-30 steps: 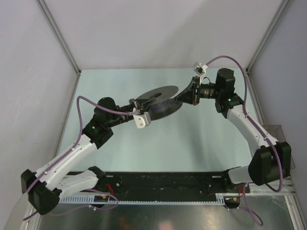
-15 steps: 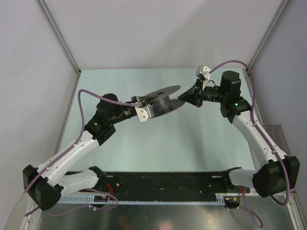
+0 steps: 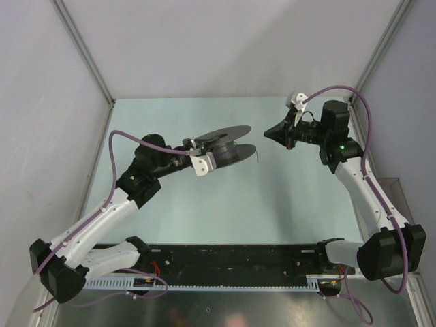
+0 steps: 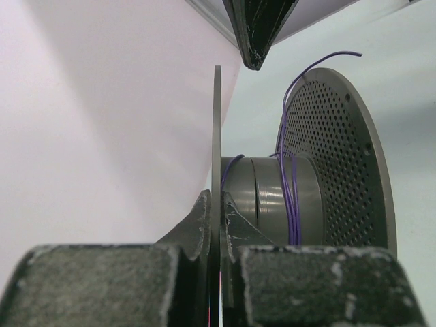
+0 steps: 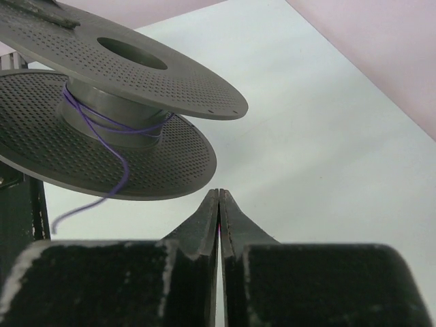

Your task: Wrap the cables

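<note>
A dark grey perforated spool [image 3: 230, 145] hangs above the table, and my left gripper [image 3: 206, 146] is shut on the rim of one flange [image 4: 216, 122]. The cable [image 4: 290, 197], a thin purple wire, runs in a few turns round the hub [image 4: 266, 197]. Its loose end [image 5: 85, 206] dangles off the lower flange [image 5: 146, 167]. My right gripper [image 3: 267, 133] is shut with nothing between its fingers [image 5: 218, 197]. It sits a short way right of the spool without touching it, and its tip [image 4: 255, 41] shows in the left wrist view.
Grey walls close the table [image 3: 272, 197] in on the left, back and right. A black rail [image 3: 231, 262] with the arm bases runs along the near edge. A clear box [image 3: 392, 185] stands at the right edge.
My right gripper has drawn back to the right, away from the spool's rim, and stays shut. The left arm has turned the spool and shifted it slightly left. The wire's end now hangs free.
</note>
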Robot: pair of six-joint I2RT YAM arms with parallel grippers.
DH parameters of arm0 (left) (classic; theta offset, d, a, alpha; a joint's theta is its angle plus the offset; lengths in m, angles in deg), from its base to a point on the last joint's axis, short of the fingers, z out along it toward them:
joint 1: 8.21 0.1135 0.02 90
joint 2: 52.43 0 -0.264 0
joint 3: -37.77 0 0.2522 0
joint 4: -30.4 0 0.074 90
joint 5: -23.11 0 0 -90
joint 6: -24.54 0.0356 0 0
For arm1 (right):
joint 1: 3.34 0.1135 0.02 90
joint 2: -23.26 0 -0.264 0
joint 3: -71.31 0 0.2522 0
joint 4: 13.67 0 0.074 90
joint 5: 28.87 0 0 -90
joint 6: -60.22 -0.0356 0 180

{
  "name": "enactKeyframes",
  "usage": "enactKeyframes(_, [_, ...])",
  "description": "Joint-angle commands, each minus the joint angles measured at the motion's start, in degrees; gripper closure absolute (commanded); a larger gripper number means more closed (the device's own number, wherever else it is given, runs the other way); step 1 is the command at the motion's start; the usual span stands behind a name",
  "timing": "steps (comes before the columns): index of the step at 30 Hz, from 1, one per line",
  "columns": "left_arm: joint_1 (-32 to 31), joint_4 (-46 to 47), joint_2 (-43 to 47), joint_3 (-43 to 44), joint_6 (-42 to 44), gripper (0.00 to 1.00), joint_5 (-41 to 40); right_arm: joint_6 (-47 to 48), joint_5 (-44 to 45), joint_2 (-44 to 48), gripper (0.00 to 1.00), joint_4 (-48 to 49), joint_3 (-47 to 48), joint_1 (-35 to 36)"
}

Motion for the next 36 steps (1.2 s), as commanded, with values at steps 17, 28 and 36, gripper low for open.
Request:
enactKeyframes(17, [0.0, 4.9, 1.6, -0.2, 4.8, 1.00, -1.9, -20.3, -0.9, 8.4, 0.33, -10.6, 0.8, 3.6])
enactKeyframes(28, [-0.6, 3.9, -6.9, 11.6, -12.3, 1.00, -20.3, -15.6, 9.0, 11.2, 0.20, -6.3, -5.2, 1.4])
enactKeyframes(36, [-0.6, 0.4, -11.0, 19.7, -26.7, 1.00, -26.5, -7.7, 21.5, 13.7, 0.01, 1.7, -13.0, -0.3])
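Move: The left hand pinches the spool's upper flange; the spool's middle is some 5 cm to its right, about 1 cm back and 3 cm below. The cable's free end pokes out past the lower flange, roughly 13 cm right of the left hand, 3 cm back and 5 cm below. From the empty right hand that free end lies about 5 cm back, 2 cm left and 3 cm below; the spool's middle is some 10 cm left of the hand, 3 cm back and 1 cm lower. Backing off some 8 cm with a small rise, the right hand spreads its shut fingers, then swings forward, right and down below its starting height, turning clockwise, fingers wide open and empty. The left hand hardly moves at first, then, still pinching the flange, carries the spool about 7 cm forward, dipping before it rises, and turns roughly 20 degrees counter-clockwise. ##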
